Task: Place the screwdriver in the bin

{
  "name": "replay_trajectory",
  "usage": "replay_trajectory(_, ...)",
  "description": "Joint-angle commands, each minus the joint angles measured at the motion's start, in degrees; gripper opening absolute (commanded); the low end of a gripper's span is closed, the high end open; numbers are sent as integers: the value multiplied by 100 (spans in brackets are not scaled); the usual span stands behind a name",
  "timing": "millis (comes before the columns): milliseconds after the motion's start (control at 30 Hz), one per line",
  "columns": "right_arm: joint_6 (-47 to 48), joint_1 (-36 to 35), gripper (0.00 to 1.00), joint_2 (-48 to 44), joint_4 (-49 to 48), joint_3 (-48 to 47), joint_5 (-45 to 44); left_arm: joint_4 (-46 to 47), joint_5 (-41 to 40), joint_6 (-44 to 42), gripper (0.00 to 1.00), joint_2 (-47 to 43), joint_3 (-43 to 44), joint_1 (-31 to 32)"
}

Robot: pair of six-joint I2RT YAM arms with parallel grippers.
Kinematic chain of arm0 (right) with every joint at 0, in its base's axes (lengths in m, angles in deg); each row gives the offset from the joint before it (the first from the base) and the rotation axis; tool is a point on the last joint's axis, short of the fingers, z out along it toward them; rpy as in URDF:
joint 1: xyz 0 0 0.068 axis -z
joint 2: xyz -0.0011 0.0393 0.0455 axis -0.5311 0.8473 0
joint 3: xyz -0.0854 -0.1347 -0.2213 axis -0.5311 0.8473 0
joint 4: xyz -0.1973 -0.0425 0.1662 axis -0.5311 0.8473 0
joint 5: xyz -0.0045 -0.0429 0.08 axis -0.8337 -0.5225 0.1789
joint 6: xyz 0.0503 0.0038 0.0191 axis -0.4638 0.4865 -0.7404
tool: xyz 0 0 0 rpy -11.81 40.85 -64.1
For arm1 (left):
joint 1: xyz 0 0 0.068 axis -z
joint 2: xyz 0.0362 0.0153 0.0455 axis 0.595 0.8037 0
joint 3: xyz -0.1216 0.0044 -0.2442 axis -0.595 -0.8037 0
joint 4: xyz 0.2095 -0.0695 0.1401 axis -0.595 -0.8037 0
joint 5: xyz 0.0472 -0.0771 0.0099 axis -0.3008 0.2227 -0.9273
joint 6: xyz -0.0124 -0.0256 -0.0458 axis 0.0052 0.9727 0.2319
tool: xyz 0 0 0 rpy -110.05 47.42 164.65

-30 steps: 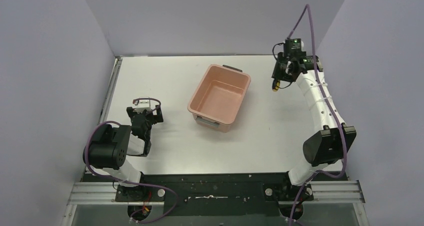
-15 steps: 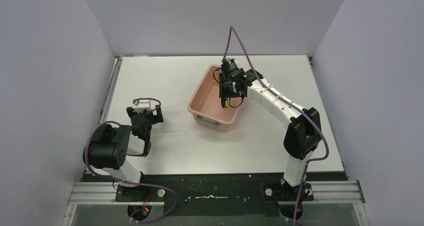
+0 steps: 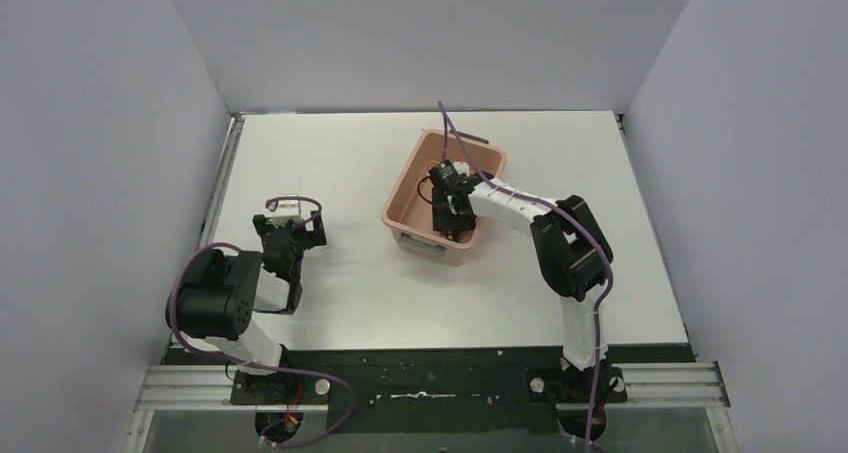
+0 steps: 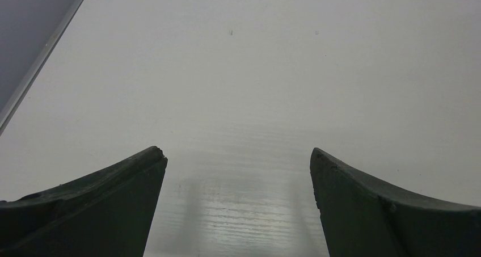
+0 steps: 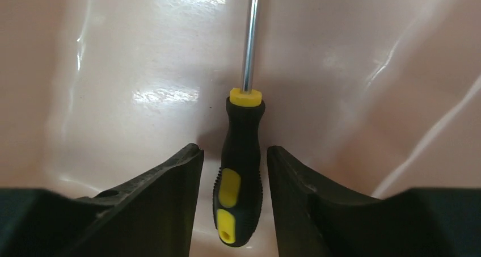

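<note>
The salmon-pink bin (image 3: pixel 404 181) stands at the middle of the table. My right gripper (image 3: pixel 446 216) reaches down inside it. In the right wrist view the screwdriver (image 5: pixel 240 133), with a yellow-and-black handle and thin metal shaft, lies between my right gripper's (image 5: pixel 235 149) jaws over the bin's pink floor (image 5: pixel 142 70). A narrow gap shows on each side of the handle, so the jaws are slightly open and not pressing it. The shaft points away from the wrist. My left gripper (image 3: pixel 288 225) rests open and empty over bare table (image 4: pixel 238 155) at the left.
The bin's walls (image 5: pixel 408 53) rise close around my right gripper. A dark grey handle (image 3: pixel 466 136) sits on the bin's far end. Grey walls enclose the table on three sides.
My right arm swung from the far right of the table to the bin and lowered the screwdriver inside it. The jaws now stand slightly apart from the handle. The left arm has not moved.
</note>
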Motion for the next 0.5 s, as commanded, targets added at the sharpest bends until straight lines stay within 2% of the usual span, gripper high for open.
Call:
replay_trajectory(0, -111, -25, 48, -127, -378, -121, -279, 157, 41, 12, 97, -49, 61, -21)
replay_trajectory(133, 12, -48, 55, -241, -129, -544, -390, 160, 41, 8, 97, -42, 57, -23)
replay_trajectory(333, 279, -166, 71, -597, 461, -1497, -659, 157, 41, 11, 97, -51, 57, -18)
replay_trajectory(367, 318, -192, 75, -704, 542, -1624, -713, 154, 41, 11, 97, -51, 57, -18)
replay_trajectory(467, 449, -209, 98, -1102, 696, -1901, -799, 154, 41, 13, 97, -44, 57, -18)
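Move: The screwdriver is in the bin, its handle already loose between the right hand's part-open fingers. The tool's middle is about 3 cm ahead of that hand, neither left nor right, and 1 cm below. The bin's middle is some 7 cm ahead and 3 cm left of the hand, 3 cm above; its near grey handle is about 8 cm left, 4 cm back and 7 cm higher. From the left hand, the screwdriver is some 38 cm right, 1 cm ahead, 4 cm lower. The screwdriver is left behind as the right fingers spread from under half open to almost wide. After barely moving at first, the right hand lifts away with growing speed, about 9 cm up, while drifting some 4 cm forward and a little left over the bin floor; the wrist tilts the fingertips roughly 10 degrees forward. ##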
